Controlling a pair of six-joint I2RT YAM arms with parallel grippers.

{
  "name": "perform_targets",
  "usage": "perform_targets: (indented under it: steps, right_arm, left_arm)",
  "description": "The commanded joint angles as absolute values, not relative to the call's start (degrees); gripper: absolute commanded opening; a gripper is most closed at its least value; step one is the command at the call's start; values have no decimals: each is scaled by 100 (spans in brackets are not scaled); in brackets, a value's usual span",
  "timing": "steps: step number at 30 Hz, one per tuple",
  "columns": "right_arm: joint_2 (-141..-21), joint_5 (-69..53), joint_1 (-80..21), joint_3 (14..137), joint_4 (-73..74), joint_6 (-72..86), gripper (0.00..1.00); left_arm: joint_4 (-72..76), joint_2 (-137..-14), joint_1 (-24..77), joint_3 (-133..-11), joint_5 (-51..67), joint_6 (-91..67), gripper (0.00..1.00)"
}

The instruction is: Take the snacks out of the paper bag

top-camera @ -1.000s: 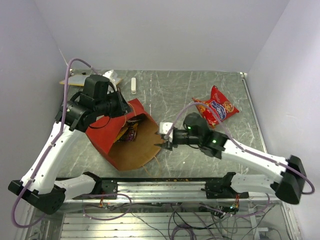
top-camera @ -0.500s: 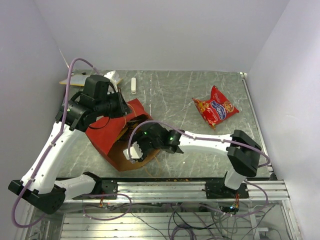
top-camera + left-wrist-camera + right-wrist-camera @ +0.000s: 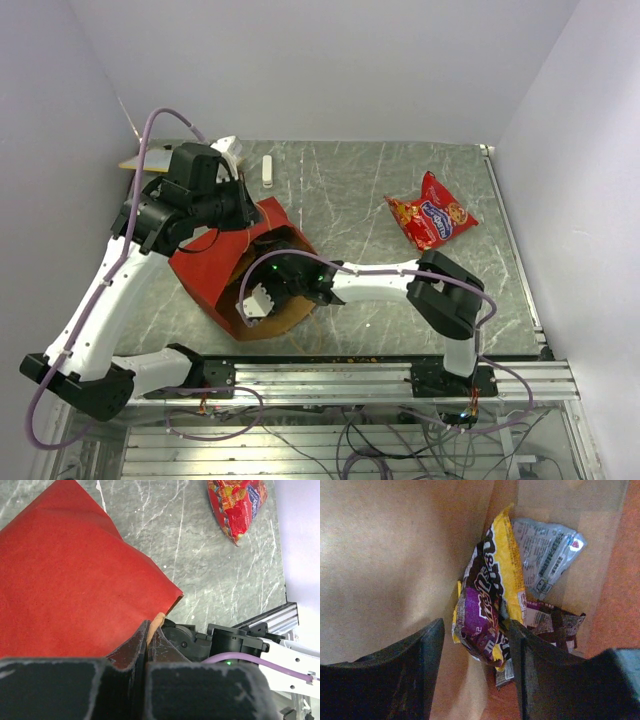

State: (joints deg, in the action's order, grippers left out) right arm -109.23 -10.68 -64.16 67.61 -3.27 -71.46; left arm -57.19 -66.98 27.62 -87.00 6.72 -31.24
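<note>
The paper bag (image 3: 205, 265) lies on its side at the left, red outside, brown inside, its mouth facing right. My left gripper (image 3: 243, 208) is shut on the bag's cord handle; in the left wrist view a tan cord handle (image 3: 156, 621) is pinched between its fingers (image 3: 151, 628). My right gripper (image 3: 255, 300) reaches deep inside the bag and is open (image 3: 476, 630). A yellow and purple packet (image 3: 487, 600) lies between its fingers, untouched by the pads. A silver packet (image 3: 547, 552) and a dark brown packet (image 3: 557, 625) lie behind it. The red chip bag (image 3: 432, 212) lies on the table at the right, and also shows in the left wrist view (image 3: 237, 502).
A small white object (image 3: 267, 170) lies at the table's back. A tan flat piece (image 3: 140, 160) sits at the back left corner. The metal rail (image 3: 330, 375) runs along the front edge. Walls close in on both sides.
My right arm has swung left from outside the bag's mouth and pushed its gripper deep into the bag. My left gripper has stayed shut on the handle, shifting slightly.
</note>
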Motion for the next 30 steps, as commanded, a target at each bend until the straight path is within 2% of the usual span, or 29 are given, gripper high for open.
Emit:
perform_targets:
  steps: [1,3,8,14,22,26,30]
  right_arm:
    - [-11151,-801,-6289,6843,-721,-7490,50]
    - [-11164,-898,-6218,6825,-693,-7566,44]
    - [-10891,-1105,-6146,6653,-624,-7517,20]
    - [-10426,-1538,-6070,6474,-509,-7256,6]
    - [-8944,-1853,-6070,5942,338,-6386,0]
    - [-8063,-1795,-6050,5517,560,-5360,0]
    - [-7032,-1778,-6035,4772,130,-3848,0]
  left_arm:
    - [-5887,-6719,2708,-9023,618,-2853,7]
    - [-5828,-6669,2706,-8924,596,-2915,7]
    - [-5737,-6632,2675,-8817,531,-3488,7]
    - [-5705,-6436,2672,-8647,398,-3909,7]
    - [-5623,-6298,2671,-8591,238,-4409,7]
    - [-5700,-6394,2672,-8684,55,-4496,7]
    - [-5533,-6355,2672,-8529,88,-4688,7]
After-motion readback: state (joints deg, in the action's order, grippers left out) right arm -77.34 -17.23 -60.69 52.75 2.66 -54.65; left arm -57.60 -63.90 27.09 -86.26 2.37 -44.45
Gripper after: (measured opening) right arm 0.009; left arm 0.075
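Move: The purple M&M's packet lies almost at the right fingertips inside the bag, about 2 cm ahead, 1 cm to the left and 3 cm below. A yellow packet is some 3 cm ahead and 6 cm left; a silver packet lies about 7 cm ahead and 7 cm left, and a brown packet 7 cm ahead and 2 cm left, all roughly 5 cm lower. From the left hand, the purple packet is level fore and aft, 2 cm right and some 26 cm below. The right hand nudges forward some 2.5 cm and slightly down inside the bag while its open fingers shut around the purple packet and pinch it, then it draws the packet up about 12 cm, to the right and back towards the bag's mouth, quickening and tilting the hand some 20 degrees as it goes. The left hand stays above with its fingers still shut on the paper handle, turning only about 15 degrees as it steadies the bag. ##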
